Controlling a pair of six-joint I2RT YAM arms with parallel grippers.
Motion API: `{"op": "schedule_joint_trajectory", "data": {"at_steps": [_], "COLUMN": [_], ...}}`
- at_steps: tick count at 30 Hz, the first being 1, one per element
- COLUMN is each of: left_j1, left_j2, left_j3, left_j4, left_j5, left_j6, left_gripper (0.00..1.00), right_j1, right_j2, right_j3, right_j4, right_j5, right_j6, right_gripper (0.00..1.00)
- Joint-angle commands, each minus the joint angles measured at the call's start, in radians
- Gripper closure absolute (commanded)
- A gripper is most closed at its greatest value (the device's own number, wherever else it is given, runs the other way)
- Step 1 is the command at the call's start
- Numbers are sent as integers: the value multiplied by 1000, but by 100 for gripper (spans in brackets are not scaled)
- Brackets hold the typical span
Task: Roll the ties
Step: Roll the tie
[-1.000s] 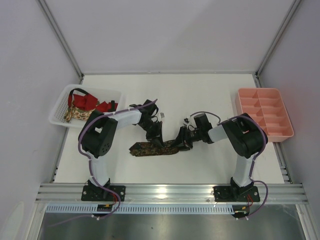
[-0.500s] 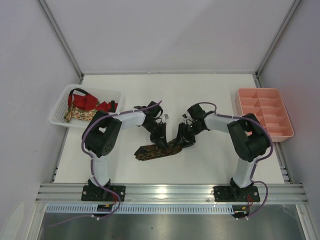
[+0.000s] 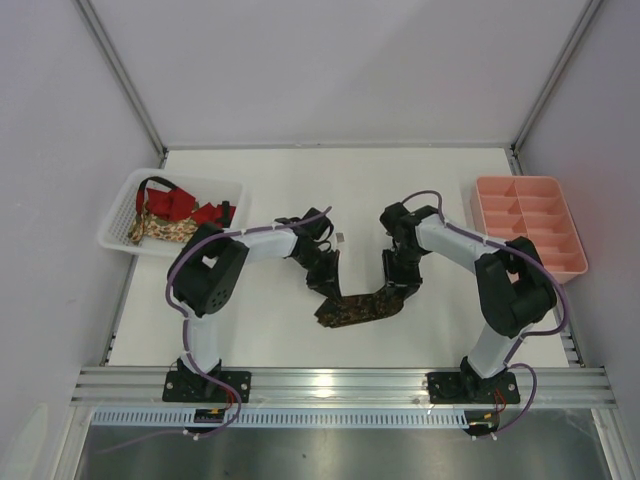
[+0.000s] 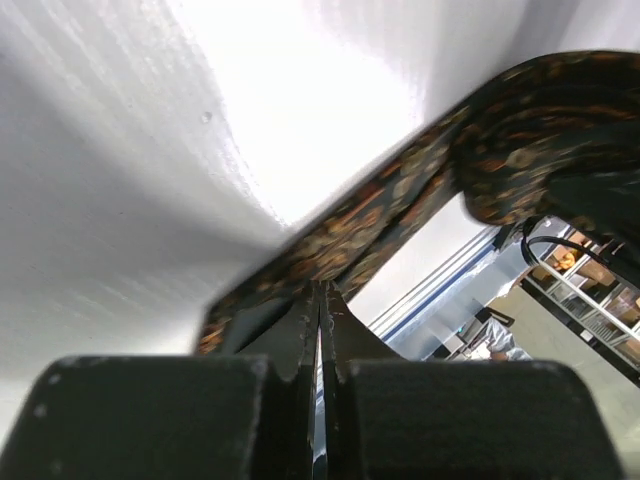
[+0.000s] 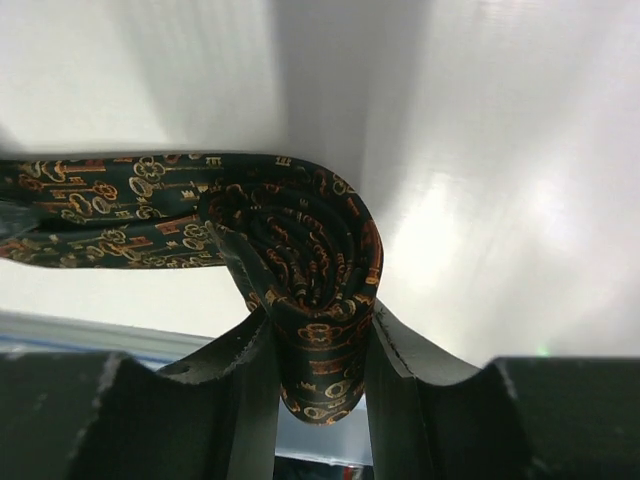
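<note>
A dark brown tie [image 3: 356, 309] with a reddish-gold pattern hangs between my two grippers, low over the white table near its middle. My right gripper [image 3: 398, 284] is shut on the tie's rolled end. In the right wrist view that coil [image 5: 300, 240] sits squeezed between the fingertips [image 5: 318, 318], and the flat strip runs off to the left. My left gripper [image 3: 322, 288] is shut on the tie's other end. In the left wrist view its jaws [image 4: 322, 292] meet at the strip [image 4: 400, 215], which leads up to the roll [image 4: 540, 130].
A white basket [image 3: 113, 228] at the back left holds a red tie [image 3: 176, 200] and a beige floral tie [image 3: 150, 229]. A pink compartment tray [image 3: 525, 181] stands at the right edge. The near table edge with its metal rail lies just below the arms.
Both grippers have carried the tie to the right and slightly nearer the front edge. The right arm has swung outward; the left arm has stretched out after it.
</note>
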Motion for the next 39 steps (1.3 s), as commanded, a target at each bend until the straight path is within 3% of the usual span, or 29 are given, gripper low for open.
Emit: {"op": "schedule_joint_trajectory", "data": {"at_steps": [1, 21, 30, 39], "left_j1": [3, 52, 137, 207], "left_j2": [-29, -130, -229, -335], "left_j3": [-33, -177, -326, -389], "left_j4": [35, 50, 41, -17], "left_j5": [-5, 9, -9, -38], "left_j6": [-14, -22, -8, 44], "left_gripper": [98, 99, 99, 99], "right_j1": [25, 280, 355, 461], "right_j2": [-29, 134, 264, 379], "right_j3": [58, 200, 230, 296], "right_j4": [-118, -355, -361, -319], "right_j5": [195, 805, 865, 751], "right_j6": [12, 209, 246, 270], "right_gripper": [100, 100, 100, 100]}}
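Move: The tie's roll is already pinched in the right fingers, its middle about 1 cm below the hand point, straight beneath it. Its loose end lies some 18 cm to the right hand's left, 4 cm farther back and 4 cm lower. For the left hand, shut above the tail, that loose end is roughly 4 cm back, 2 cm left and 2 cm below; the roll stands about 14 cm to this hand's right, level with it. The tie's roll stays pinched in the right hand and is turned over some 50 degrees, fingertips swinging from straight down to slanting down-right, with a smaller counter-clockwise twist. That hand goes about 5 cm right, rising slightly, then returns partway left and sinks. The shut left hand dips and draws back, then travels left, nearly 10 cm altogether, away from the roll. ##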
